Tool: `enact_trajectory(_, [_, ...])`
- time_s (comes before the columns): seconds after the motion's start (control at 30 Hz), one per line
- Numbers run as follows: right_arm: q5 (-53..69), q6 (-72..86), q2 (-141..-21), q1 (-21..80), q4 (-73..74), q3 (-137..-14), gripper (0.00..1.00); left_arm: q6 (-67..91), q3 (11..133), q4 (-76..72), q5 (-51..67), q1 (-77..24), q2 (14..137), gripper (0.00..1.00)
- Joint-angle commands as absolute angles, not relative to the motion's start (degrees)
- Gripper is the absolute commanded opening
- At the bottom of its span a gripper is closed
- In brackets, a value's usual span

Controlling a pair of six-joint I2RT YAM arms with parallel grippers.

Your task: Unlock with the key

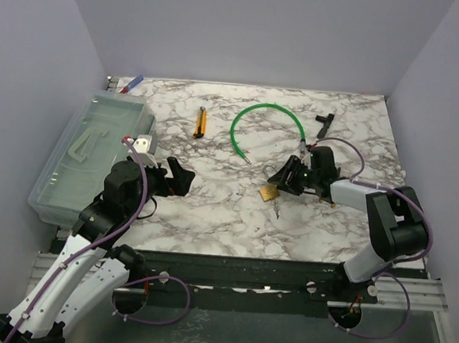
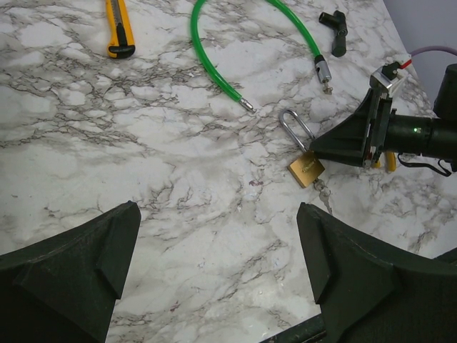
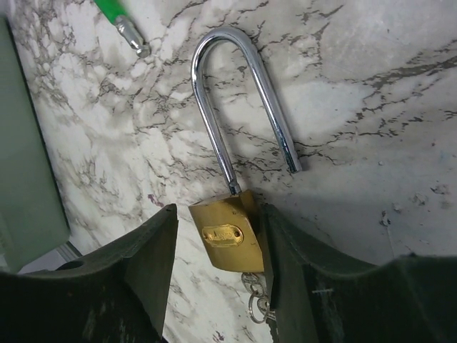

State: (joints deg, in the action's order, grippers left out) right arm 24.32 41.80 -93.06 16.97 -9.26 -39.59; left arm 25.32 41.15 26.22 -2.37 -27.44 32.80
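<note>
A small brass padlock (image 3: 227,236) lies on the marble table (image 1: 210,210), its steel shackle (image 3: 243,43) swung open with one leg free of the body. The key (image 3: 255,289) sticks out of the padlock's bottom on a small ring, partly hidden by my right finger. My right gripper (image 3: 218,214) straddles the padlock body with jaws open; the right finger touches it and the left finger stands apart. In the top view the padlock (image 1: 269,192) sits at the right gripper (image 1: 280,179) tips. My left gripper (image 2: 218,214) hovers wide open over bare marble, left of the padlock (image 2: 306,169).
A green cable loop (image 1: 266,107) lies behind the padlock, its metal end (image 3: 132,34) near the shackle. A yellow utility knife (image 1: 201,122) and a black T-shaped tool (image 1: 324,118) lie further back. A clear plastic box (image 1: 88,152) stands at the left edge.
</note>
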Motion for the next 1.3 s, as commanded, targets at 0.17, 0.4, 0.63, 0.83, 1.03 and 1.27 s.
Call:
enact_trajectory(0.17, [24.6,39.4,-86.5,17.5,-4.9,-45.0,0.61,24.3,41.8,26.1,-3.7,-27.4,32.8,0.99])
enact_trajectory(0.4, [22.7,36.7,-76.2,17.4,-0.8,-46.0,0.75,24.3,41.8,26.1,-3.6,-27.4,32.8,0.99])
enact_trajectory(0.63, [19.4,34.5,-64.7,17.5,2.5,-45.5,1.00,24.7,41.7,26.1,-3.6,-27.4,32.9,0.99])
enact_trajectory(0.83, [15.2,33.5,-52.3,17.5,1.8,-41.6,1.00,24.8,41.7,26.0,-3.5,-27.4,33.0,0.99])
enact_trajectory(1.03, [10.5,34.9,-39.7,17.5,1.5,-37.2,1.00,24.7,41.6,25.8,-3.4,-27.4,33.2,0.99])
enact_trajectory(1.27, [2.7,36.5,-28.8,17.4,8.0,-35.3,1.00,24.6,41.5,25.7,-3.4,-27.4,33.1,0.99])
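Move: Between the right hand's half-open fingers lies the padlock's brass body, its middle about 2 cm below, 1 cm back and 1 cm to the left. The keys lie some 6 cm back and 2 cm right, about as low; the green cable's thin tip is about 10 cm ahead and 9 cm left, and the yellow pliers some 18 cm right, level with the hand. From the left hand the padlock is roughly 8 cm ahead, 24 cm right and 22 cm below. Lifting off the padlock's body, the right hand climbs about 26 cm, nearly straight up at first, then also swinging back and to its right by some 6 cm each. The wrist tips the fingers up by roughly 45 degrees, from pointing down towards nearly level, while they spread from half open to fully open. ##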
